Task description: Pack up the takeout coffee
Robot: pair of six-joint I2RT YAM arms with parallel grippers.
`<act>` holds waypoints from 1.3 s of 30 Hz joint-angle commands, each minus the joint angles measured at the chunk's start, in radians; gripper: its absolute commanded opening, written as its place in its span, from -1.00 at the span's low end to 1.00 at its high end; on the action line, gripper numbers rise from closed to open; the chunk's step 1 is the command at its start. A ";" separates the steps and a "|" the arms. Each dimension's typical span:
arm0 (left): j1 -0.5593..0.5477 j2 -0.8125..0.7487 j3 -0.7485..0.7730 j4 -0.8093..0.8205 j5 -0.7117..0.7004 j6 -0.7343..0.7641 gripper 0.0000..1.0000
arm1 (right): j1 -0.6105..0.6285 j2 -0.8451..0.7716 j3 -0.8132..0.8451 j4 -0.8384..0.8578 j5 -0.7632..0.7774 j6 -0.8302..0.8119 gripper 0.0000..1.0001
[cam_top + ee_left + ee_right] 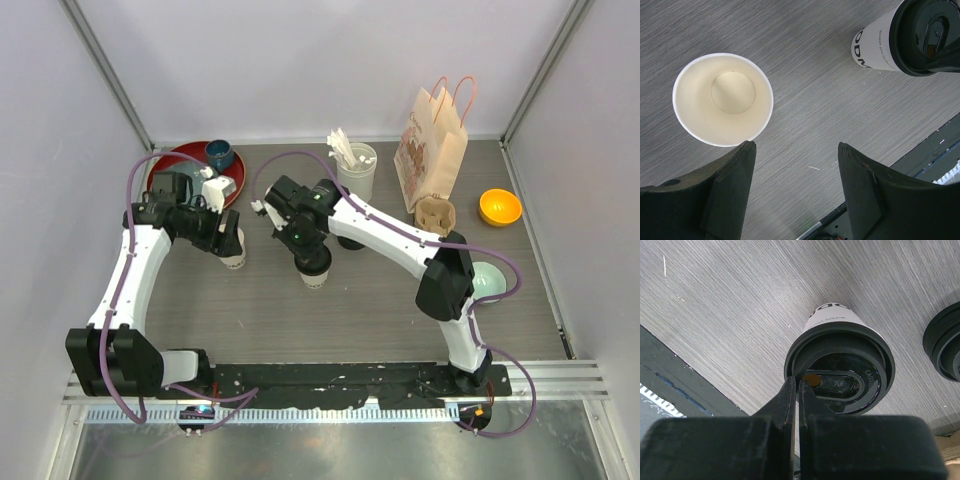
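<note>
Two white paper cups stand mid-table. One cup [316, 277] [832, 320] wears a black lid [840, 370]; my right gripper [308, 255] [798, 382] is shut, and its tips rest on the lid's near rim beside the sip hole. The other cup [235, 262] [722, 100] is open-topped and empty. My left gripper [228, 243] [795, 147] hovers above the bare table just beside it, jaws open with nothing between them. The lidded cup [880, 42] also shows at the left wrist view's top right. A loose black lid [945, 347] lies on the table to the right of the lidded cup.
A tan pulp carrier [436, 213] sits by a paper bag [432, 148] at the back right. A white cylinder of sticks [356, 170] stands behind the cups. There is a red plate [190, 170] with a blue bowl [219, 153], an orange bowl [499, 207] and a teal bowl [490, 280].
</note>
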 commanded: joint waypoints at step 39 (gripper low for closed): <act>-0.021 -0.042 0.041 -0.033 0.062 0.006 0.43 | -0.041 -0.222 -0.042 0.159 -0.137 0.022 -0.07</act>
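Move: The lid, already on its paper cup, is pinched at its near-left edge by the right fingers; its middle lies about 2 cm ahead, 2 cm right and 1 cm below that hand. The stack of spare lids is about 11 cm ahead, 11 cm right and 8 cm lower, the cup stack some 16 cm ahead and 5 cm left. From the idle left hand, the lid is roughly 18 cm right, 1 cm back and 4 cm lower. Ease the right gripper down barely 1 cm with its pinch on the lid's near-left edge, then hold that height while tilting so its left side rises about 5 degrees. Open the fingers to a little under half to let go of the edge, and finish by lifting about 2 cm up off the lid. ##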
